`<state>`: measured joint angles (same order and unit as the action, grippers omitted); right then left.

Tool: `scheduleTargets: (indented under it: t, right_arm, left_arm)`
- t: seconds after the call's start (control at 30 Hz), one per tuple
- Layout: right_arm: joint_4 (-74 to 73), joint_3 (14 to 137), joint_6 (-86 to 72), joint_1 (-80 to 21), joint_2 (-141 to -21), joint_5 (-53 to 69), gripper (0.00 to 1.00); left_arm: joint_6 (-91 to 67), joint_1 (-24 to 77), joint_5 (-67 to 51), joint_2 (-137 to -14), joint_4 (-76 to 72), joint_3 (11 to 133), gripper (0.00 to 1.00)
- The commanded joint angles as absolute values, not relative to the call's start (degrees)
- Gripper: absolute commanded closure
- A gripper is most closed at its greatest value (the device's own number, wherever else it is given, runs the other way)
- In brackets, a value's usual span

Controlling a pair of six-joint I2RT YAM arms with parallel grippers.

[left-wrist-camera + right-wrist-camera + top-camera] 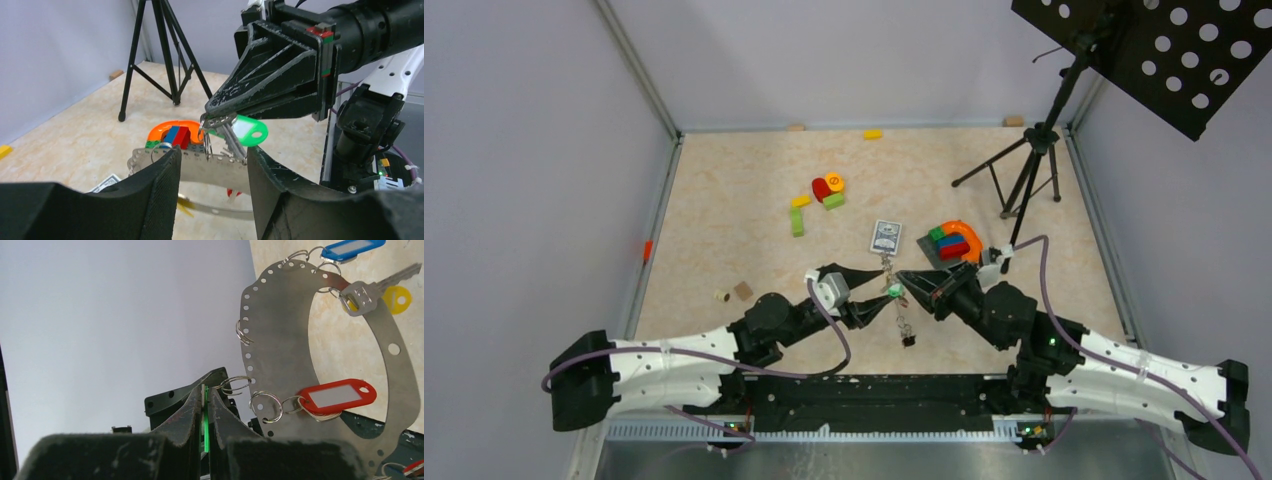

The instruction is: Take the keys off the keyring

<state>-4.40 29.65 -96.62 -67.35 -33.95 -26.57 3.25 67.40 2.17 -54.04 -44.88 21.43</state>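
The keyring (280, 340) is a wide grey metal band with holes, hanging between my two grippers above the table. My right gripper (205, 388) is shut on the green-tagged key (231, 139), whose green tag (248, 132) sticks out below the fingers; a small split ring (235, 385) joins it to the band. My left gripper (212, 152) stands open with the band (200, 170) crossing the gap between its fingers. Other keys hang on the band with a red tag (337, 395), a blue tag (352, 249) and a yellow tag (397, 297).
A playing-card box (886, 237) lies just beyond the grippers. An orange arch with coloured blocks (954, 240) sits to the right, more blocks (824, 190) farther back. A black tripod (1024, 180) stands at the back right. Walls enclose the table.
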Motion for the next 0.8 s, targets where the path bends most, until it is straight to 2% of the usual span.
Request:
scheduleTargets:
  t: [0.0,0.77]
  right_arm:
    - [2.2,30.3,-97.6,-67.6,-34.2,-25.9,1.0]
    - [4.1,30.1,-96.8,-67.6,-34.4,-22.1,1.0]
  left_arm:
    - [4.1,67.7,0.3,-54.6,-48.2,24.2,0.46]
    - [3.9,67.8,1.7,-55.0,-48.2,23.5,0.7]
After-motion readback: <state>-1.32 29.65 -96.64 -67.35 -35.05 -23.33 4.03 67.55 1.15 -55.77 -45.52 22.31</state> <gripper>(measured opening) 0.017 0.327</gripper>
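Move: The key's small rings hang just off the open left fingertips, about 2 cm to that hand's right, 1 cm ahead and 1 cm up; the pinched key is about 3 cm right and level fore-and-aft, its green tag 4 cm right and 1 cm back, both 1 cm above. The keyring plate hangs about 3 cm right, 1 cm back and 5 cm below. From the right hand the rings lie some 1 cm left, 1 cm back and 1 cm below. Left fingers partly close around the rings while the right hand brings its still-pinched key about 1 cm left. ##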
